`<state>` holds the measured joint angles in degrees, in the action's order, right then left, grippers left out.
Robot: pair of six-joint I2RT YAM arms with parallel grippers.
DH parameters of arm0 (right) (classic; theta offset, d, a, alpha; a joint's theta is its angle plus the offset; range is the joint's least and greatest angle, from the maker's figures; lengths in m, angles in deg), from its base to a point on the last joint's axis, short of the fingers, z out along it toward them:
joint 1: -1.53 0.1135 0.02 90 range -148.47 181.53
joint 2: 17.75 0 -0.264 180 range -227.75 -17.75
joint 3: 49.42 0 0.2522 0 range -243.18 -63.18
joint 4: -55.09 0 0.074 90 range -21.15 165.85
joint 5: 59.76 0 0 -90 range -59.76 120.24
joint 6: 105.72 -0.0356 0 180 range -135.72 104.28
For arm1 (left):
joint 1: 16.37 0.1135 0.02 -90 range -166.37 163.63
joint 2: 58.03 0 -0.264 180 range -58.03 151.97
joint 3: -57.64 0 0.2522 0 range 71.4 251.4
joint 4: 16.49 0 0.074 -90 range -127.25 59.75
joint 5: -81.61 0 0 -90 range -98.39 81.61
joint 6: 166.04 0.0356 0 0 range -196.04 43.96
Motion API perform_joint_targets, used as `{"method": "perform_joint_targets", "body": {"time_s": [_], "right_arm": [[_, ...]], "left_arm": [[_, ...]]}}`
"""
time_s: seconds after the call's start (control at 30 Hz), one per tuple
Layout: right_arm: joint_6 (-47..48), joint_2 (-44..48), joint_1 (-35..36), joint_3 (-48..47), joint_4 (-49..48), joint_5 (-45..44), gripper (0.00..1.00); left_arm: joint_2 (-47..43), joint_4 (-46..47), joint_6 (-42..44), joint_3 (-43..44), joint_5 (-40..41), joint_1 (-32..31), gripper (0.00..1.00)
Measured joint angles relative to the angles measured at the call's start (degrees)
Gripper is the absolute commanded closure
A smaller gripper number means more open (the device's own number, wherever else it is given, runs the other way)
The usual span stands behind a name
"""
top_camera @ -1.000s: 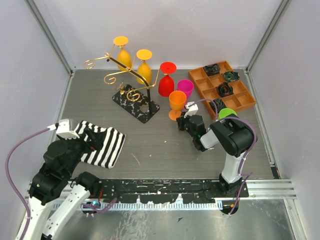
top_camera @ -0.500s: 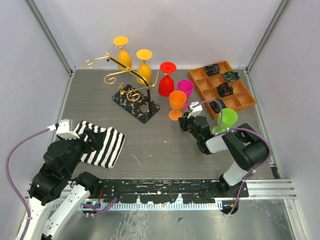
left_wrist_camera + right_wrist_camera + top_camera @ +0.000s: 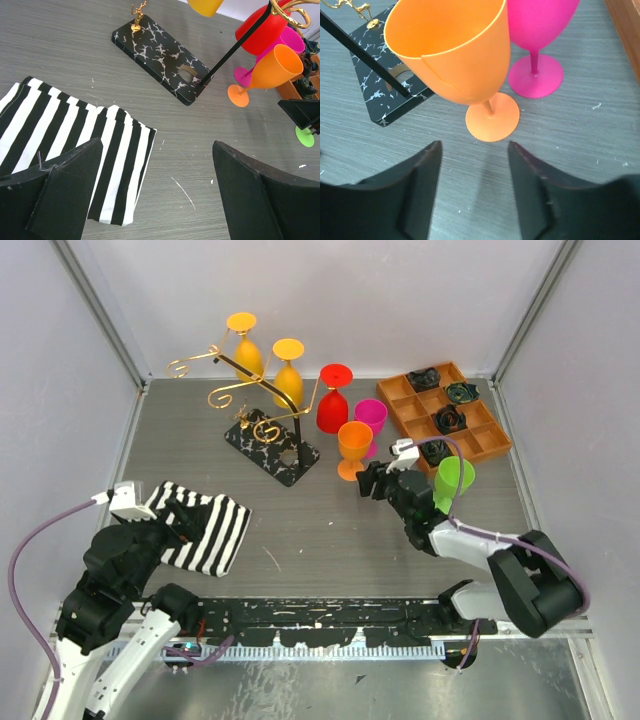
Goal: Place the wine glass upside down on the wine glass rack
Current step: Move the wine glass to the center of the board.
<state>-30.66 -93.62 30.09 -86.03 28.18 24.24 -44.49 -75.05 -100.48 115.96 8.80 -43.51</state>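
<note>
The wine glass rack (image 3: 262,392) is a gold scroll stand on a marbled black-and-white base (image 3: 268,447), at the back left. Two yellow glasses (image 3: 246,352) and a red glass (image 3: 333,405) hang upside down on it. An orange wine glass (image 3: 354,445) stands upright right of the base, with a magenta one (image 3: 372,418) behind it. My right gripper (image 3: 367,482) is low and open, its jaws just short of the orange glass's foot (image 3: 492,117), with nothing between them (image 3: 475,152). My left gripper (image 3: 155,147) is open over the striped cloth's edge, far from the glasses.
A green glass (image 3: 452,480) stands upright just right of my right wrist. An orange compartment tray (image 3: 497,450) with dark items sits at the back right. A black-and-white striped cloth (image 3: 215,530) lies at the front left. Grey walls enclose the table.
My right arm has stretched forward and risen near the orange glass, and its jaws have gone from shut to open. The left arm has barely moved.
</note>
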Motion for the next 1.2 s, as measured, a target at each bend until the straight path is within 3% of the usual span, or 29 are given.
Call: {"method": "perform_joint_targets", "body": {"time_s": [0.13,0.33,0.6,0.9,1.2], "right_arm": [[-1.9,5.6,0.0,-2.0,10.2,-1.3,0.21],[-6.7,8.8,0.0,-13.6,29.1,-5.9,0.14],[-16.3,5.0,0.0,-30.4,46.1,-10.3,0.06],[-22.2,-7.8,0.0,-46.7,57.6,-11.8,0.03],[-24.7,-13.2,0.0,-52.9,61.9,-14.9,0.02]], "left_arm": [[-0.3,0.0,0.0,0.0,0.0,0.0,0.02],[-0.7,0.0,0.0,0.0,0.0,0.0,0.02],[-0.6,0.0,0.0,0.0,0.0,0.0,0.02],[-0.6,0.0,-0.1,0.0,0.1,0.0,0.02],[-0.6,0.0,-0.1,-0.1,0.1,0.0,0.02]]}}
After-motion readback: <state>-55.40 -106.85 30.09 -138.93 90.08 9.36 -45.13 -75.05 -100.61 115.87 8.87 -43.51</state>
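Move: The upright orange wine glass stands just in front of the right hand, about 7 cm ahead and 3 cm to its left, its middle roughly 4 cm lower. The magenta glass is about 12 cm ahead of that hand and 1 cm right. The red glass hanging on the rack is some 12 cm ahead, 7 cm left and 6 cm higher; the rack's board lies 12 cm ahead and 18 cm left. From the left hand, the orange glass is about 25 cm ahead, 29 cm right. No new contact can be seen: the right hand climbs about 10 cm with a slight back-off to its right, then reaches some 7 cm forward so that its fingers end over the orange glass's bowl. On the way the fingers spread from half to fully open, while the wrist tips down and turns clockwise, roughly 20 degrees each. ##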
